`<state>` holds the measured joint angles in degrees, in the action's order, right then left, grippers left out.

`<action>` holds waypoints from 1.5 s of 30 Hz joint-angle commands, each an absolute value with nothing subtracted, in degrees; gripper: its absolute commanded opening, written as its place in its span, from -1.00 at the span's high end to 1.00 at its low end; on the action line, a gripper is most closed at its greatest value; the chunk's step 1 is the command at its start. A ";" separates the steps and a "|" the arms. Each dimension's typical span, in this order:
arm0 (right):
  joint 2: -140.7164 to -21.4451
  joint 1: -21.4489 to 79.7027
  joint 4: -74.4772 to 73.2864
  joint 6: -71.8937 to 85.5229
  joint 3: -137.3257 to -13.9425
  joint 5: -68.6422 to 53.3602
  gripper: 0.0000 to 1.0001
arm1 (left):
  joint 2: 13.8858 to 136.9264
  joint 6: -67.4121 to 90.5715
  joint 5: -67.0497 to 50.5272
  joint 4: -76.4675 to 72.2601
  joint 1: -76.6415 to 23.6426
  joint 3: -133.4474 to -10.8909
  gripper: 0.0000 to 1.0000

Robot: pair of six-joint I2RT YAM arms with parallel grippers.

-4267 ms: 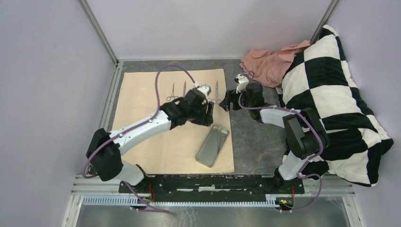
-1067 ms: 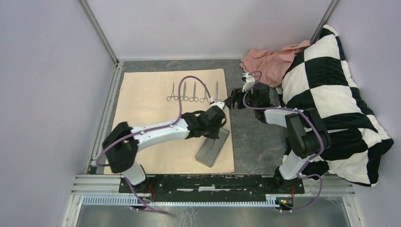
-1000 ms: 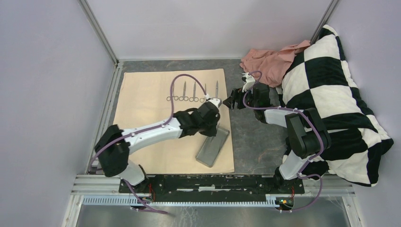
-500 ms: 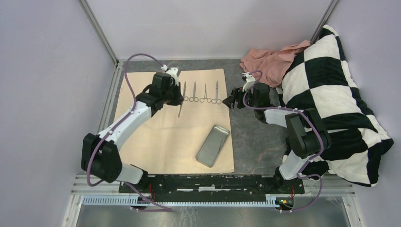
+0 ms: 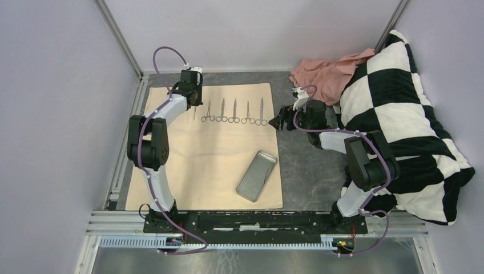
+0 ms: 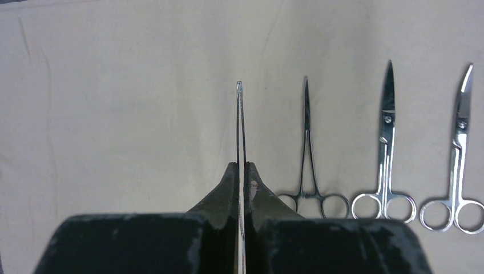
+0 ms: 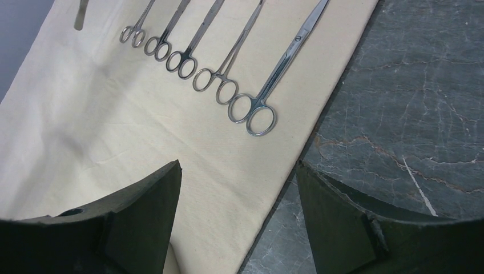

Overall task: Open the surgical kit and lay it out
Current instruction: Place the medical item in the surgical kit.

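The surgical kit's beige cloth (image 5: 188,165) lies spread flat. On its far part several scissor-handled instruments (image 5: 234,111) lie side by side in a row. The steel tray (image 5: 257,175) rests near the cloth's right front. My left gripper (image 5: 191,100) is at the row's left end, shut on a slim silver instrument (image 6: 240,125) that points out past the fingertips, beside the leftmost forceps (image 6: 308,154). I cannot tell whether it touches the cloth. My right gripper (image 7: 238,165) hangs open and empty over the cloth's right edge, near the long scissors (image 7: 279,63).
A crumpled pink cloth (image 5: 322,74) and a large black-and-white checkered pillow (image 5: 399,114) fill the back right and right side. Dark stone tabletop (image 7: 411,103) shows right of the cloth. Walls and metal rails close in the workspace.
My left arm has swung from beside the tray to the far left end of the instrument row, carrying the slim instrument. The right arm has stayed still.
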<state>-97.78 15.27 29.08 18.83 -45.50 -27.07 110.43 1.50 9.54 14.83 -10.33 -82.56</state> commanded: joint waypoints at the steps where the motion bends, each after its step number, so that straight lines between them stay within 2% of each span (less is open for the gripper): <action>1: -98.00 15.00 31.46 19.26 -45.88 -28.44 -0.60 | 114.65 -1.55 11.68 11.76 -9.82 -87.89 0.96; 10: -98.59 15.05 32.25 20.45 -45.98 -29.84 -0.60 | 121.39 -0.22 8.03 12.90 -8.57 -93.36 0.96; 30: -98.76 14.98 32.43 20.45 -45.97 -30.07 -0.60 | 126.17 -0.77 9.09 13.97 -8.53 -94.02 0.93; 33: -98.79 14.99 32.43 20.44 -46.01 -30.09 -0.61 | 126.56 -0.19 10.42 15.13 -8.54 -94.96 0.81; 35: -98.70 15.02 32.35 20.33 -45.97 -30.13 -0.61 | 126.23 0.99 11.32 15.84 -8.58 -95.33 0.57; 39: -98.61 14.97 31.71 19.86 -46.18 -29.53 -0.60 | 123.72 3.08 10.74 18.14 -8.70 -96.09 0.21; 45: -98.66 16.45 27.30 17.40 -48.21 -25.72 -0.60 | 113.82 8.59 7.61 21.98 -8.70 -96.15 -0.02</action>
<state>-98.35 15.31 28.93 19.70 -45.56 -28.32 124.46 3.11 9.98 19.79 -8.75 -93.86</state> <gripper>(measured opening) 0.803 0.484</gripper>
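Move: The left hand holds the tweezers shut; the bare patch of cloth they go to is roughly 4 cm ahead, 1 cm left and 8 cm below this hand. The small clamp, first in the row, lies about 4 cm ahead and 4 cm to the right, with the dark-tipped scissors level with it and some 6 cm farther right. From the idle right hand the patch is about 11 cm ahead, 31 cm left and 8 cm down. Already lined up with the row, the left hand lowers the tweezers about 7 cm and carries them some 3.5 cm forward onto the cloth left of the small clamp, halting briefly partway before the last couple of centimetres down, the fingers dipping slightly. There the fingers open to about half and let go of the tweezers, and the hand starts to lift and draw back by about a centimetre. ##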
